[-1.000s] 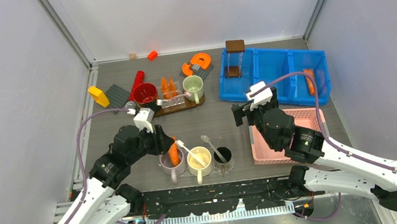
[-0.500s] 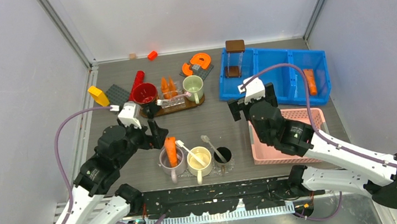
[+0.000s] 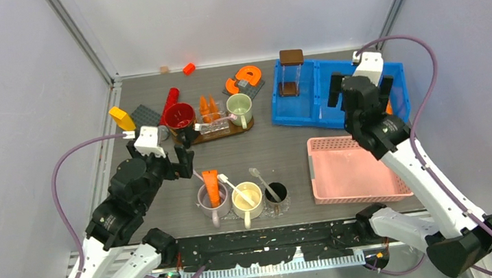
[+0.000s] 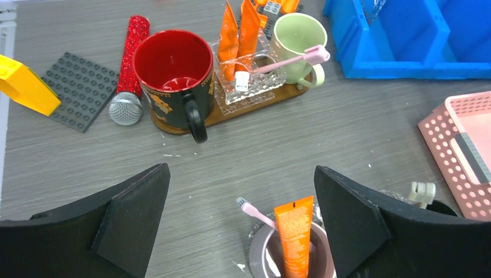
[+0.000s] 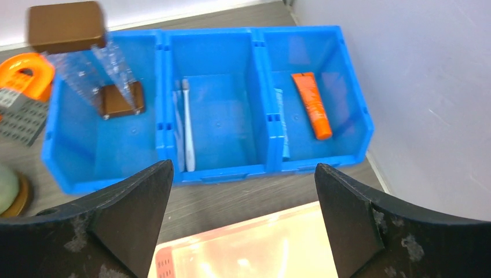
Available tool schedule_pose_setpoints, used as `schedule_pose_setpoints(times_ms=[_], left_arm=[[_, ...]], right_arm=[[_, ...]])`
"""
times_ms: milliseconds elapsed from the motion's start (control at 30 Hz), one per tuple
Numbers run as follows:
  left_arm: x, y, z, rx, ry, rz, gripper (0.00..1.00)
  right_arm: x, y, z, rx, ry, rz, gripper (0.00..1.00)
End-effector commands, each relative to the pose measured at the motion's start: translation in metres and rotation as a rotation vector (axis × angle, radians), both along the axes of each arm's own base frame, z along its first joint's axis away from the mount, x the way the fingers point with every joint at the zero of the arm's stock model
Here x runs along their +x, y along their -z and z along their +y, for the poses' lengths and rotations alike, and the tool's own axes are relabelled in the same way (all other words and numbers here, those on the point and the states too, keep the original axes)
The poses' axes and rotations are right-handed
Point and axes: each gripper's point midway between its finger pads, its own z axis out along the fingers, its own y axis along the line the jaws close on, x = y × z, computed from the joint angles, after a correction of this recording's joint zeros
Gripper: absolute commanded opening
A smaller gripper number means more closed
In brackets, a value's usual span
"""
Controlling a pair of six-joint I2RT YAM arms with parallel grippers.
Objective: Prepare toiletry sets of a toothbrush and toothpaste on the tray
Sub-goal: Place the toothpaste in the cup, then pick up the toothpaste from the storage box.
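Observation:
An orange toothpaste [image 3: 212,187] [image 4: 295,231] stands in the grey mug [image 3: 210,206] with a pink toothbrush [image 4: 255,211]. My left gripper [image 3: 185,160] [image 4: 241,169] hangs open just behind that mug, holding nothing. The brown tray [image 3: 239,130] [image 4: 272,102] carries a red mug [image 4: 173,63], a glass holder with orange tubes [image 4: 237,35] and a green mug [image 4: 296,40] with a pink toothbrush [image 4: 289,58] across it. My right gripper [image 3: 360,92] [image 5: 243,165] is open and empty over the blue bin [image 5: 208,174], which holds pale toothbrushes [image 5: 186,124] and another toothpaste [image 5: 311,104].
A cream mug [image 3: 247,197] and a black mug [image 3: 275,192] each hold a toothbrush. The pink basket [image 3: 350,169] sits at the front right. At the back are a yellow block [image 3: 122,119], an orange C-shaped block [image 3: 244,78], a brown-lidded clear box [image 3: 290,72] and a red microphone [image 4: 130,63].
My left gripper opened, let go of the toothpaste in the grey mug and drew back to the left. The right arm swung from over the pink basket to the blue bin.

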Motion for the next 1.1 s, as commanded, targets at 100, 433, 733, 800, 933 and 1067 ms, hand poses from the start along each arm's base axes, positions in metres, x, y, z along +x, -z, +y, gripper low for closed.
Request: schedule_pose_setpoints(times_ms=[100,433,733,800,933,1067], left_arm=[[0.016,-0.002,0.003,0.013,-0.043,-0.086,1.00],[0.016,0.007,0.021,0.061,-0.111,-0.115,1.00],[0.013,0.004,0.028,0.045,-0.138,-0.156,1.00],[0.013,0.004,0.028,0.043,-0.136,-0.158,1.00],[0.013,0.004,0.028,0.038,-0.135,-0.163,1.00],[0.013,0.005,0.027,0.037,-0.134,-0.165,1.00]], right_arm=[[0.025,-0.003,-0.047,0.121,0.173,0.066,1.00],[0.070,0.041,-0.128,0.322,0.343,0.155,1.00],[0.103,0.094,-0.174,0.318,0.422,0.299,0.93],[0.104,0.107,-0.181,0.295,0.439,0.340,0.92],[0.106,0.130,-0.194,0.265,0.462,0.405,0.84],[0.113,0.146,-0.201,0.241,0.447,0.445,0.74]])
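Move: The orange toothpaste in the right-hand compartment of the blue tray lies about 13 cm ahead of the right hand, 19 cm to its right and some 27 cm below. At about the same depth and distance out, the light-blue toothpaste is 6 cm to the left of it and a toothbrush some 20 cm to its left; the pink basket's middle is 9 cm back and 5 cm right of the hand. From the left hand, that orange tube is about 21 cm ahead, 62 cm right and 24 cm below. The right hand sweeps about 19 cm to its right and 10 cm forward, then turns this into a descent of some 16 cm towards the orange toothpaste in the tray's right compartment, while the fingers tip from nearly level to steeply down, swing clockwise about 25 degrees and start narrowing from wide open, still clear of both tubes. The empty left hand, wide open, drifts about 3 cm left and down, away from the filled lilac mug. ##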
